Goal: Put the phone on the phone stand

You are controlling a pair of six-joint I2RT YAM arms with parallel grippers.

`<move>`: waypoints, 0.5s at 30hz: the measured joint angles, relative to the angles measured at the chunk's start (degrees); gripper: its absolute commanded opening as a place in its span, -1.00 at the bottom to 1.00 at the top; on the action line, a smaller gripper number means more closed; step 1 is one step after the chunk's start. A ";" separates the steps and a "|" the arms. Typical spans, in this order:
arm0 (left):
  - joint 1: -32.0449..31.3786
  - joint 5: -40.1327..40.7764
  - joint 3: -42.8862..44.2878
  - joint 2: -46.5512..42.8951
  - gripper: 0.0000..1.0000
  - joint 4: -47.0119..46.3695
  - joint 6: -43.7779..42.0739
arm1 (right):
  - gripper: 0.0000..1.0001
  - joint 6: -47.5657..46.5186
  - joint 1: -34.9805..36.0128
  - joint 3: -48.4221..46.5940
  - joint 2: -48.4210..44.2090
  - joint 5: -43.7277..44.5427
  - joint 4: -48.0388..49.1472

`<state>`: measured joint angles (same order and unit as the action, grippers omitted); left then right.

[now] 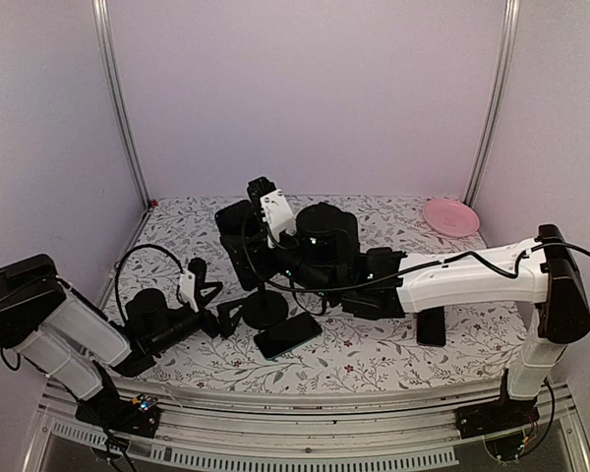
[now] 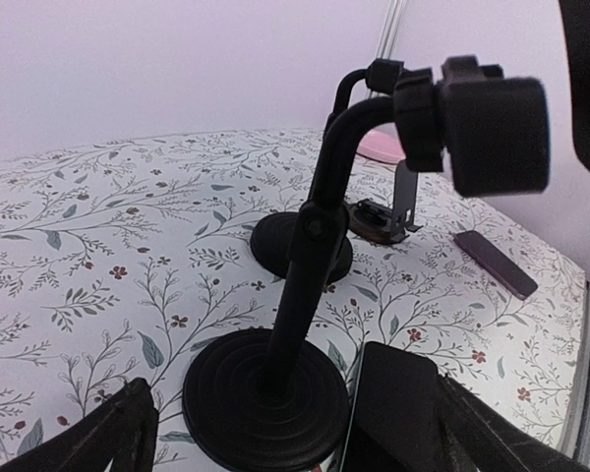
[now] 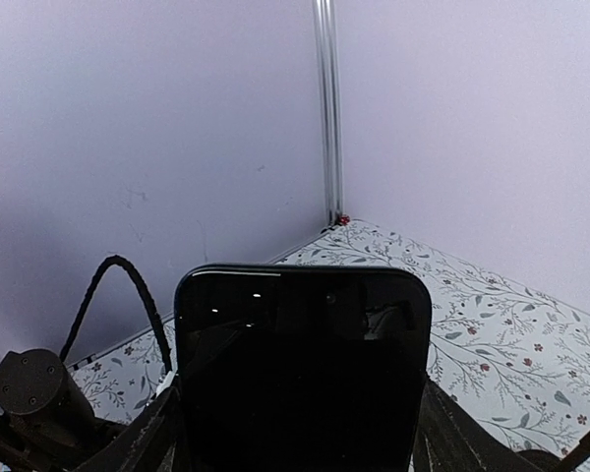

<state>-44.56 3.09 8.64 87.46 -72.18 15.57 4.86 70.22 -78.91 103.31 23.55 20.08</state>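
In the right wrist view a black phone (image 3: 303, 374) stands upright, and my right gripper (image 3: 300, 438) is shut on its two long sides. From above, that gripper (image 1: 271, 212) holds the phone (image 1: 260, 189) high beside the top of the black phone stand (image 1: 265, 310). The stand's round base (image 2: 265, 398) and bent neck fill the left wrist view, with its clamp head (image 2: 482, 128) at the upper right. My left gripper (image 2: 295, 442) is open, its fingers held higher than that base. A second dark phone (image 2: 398, 403) lies flat against the base.
Another round black base (image 2: 300, 246) stands behind the near one. A dark flat slab (image 1: 431, 326) lies on the patterned cloth under the right arm. At the back right corner sits a pink plate (image 1: 450, 216). White walls close in the back and sides.
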 measured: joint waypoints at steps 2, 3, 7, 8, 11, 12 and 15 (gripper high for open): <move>0.02 -0.02 -0.74 -3.61 0.91 1.95 0.66 | -0.30 -0.02 -0.57 0.13 0.02 -3.06 0.94; 0.04 0.00 -0.81 -5.92 0.91 3.32 0.96 | -0.30 0.04 -1.03 0.48 0.02 -5.05 2.03; 0.11 0.33 -0.70 -12.72 0.88 7.91 1.55 | -0.31 0.04 -2.78 2.38 0.02 -9.46 4.46; 0.11 0.39 -0.50 -14.12 0.88 9.42 1.64 | -0.31 0.07 -3.23 2.99 0.02 -10.73 4.83; 0.11 0.90 0.72 -18.10 0.85 14.49 2.10 | -0.30 0.35 -4.22 4.52 0.02 -13.14 5.64; 0.11 1.11 1.22 -19.30 0.84 16.20 2.25 | -0.30 0.42 -4.44 5.14 0.02 -13.60 6.19; 0.13 1.70 1.92 -22.64 0.82 20.00 2.80 | -0.30 0.68 -5.11 7.02 0.02 -14.27 7.54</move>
<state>-44.42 4.80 10.57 64.82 -52.18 18.37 5.54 65.10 -71.90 103.33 9.28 27.62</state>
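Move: Ahead of the right hand, which holds the upright phone, the left phone stand's head lies about 5 cm farther out, 1 cm to the right and roughly 10 cm lower. That stand's base is some 7 cm ahead, 1 cm left and 28 cm down; the flat phone is level fore-and-aft, 4 cm right and 30 cm down. From the open left hand, the stand's head is about 3 cm ahead, 9 cm right and 8 cm up. Lowering the upright phone about 3 cm towards the left stand's head, the right hand also eases slightly forward and turns some 10 degrees counter-clockwise, keeping its grip on the phone's side edges with the back facing the head. The left hand, already clear of the stand and wide open, rises about 6 cm and draws a little farther left, away from the stand's base. ##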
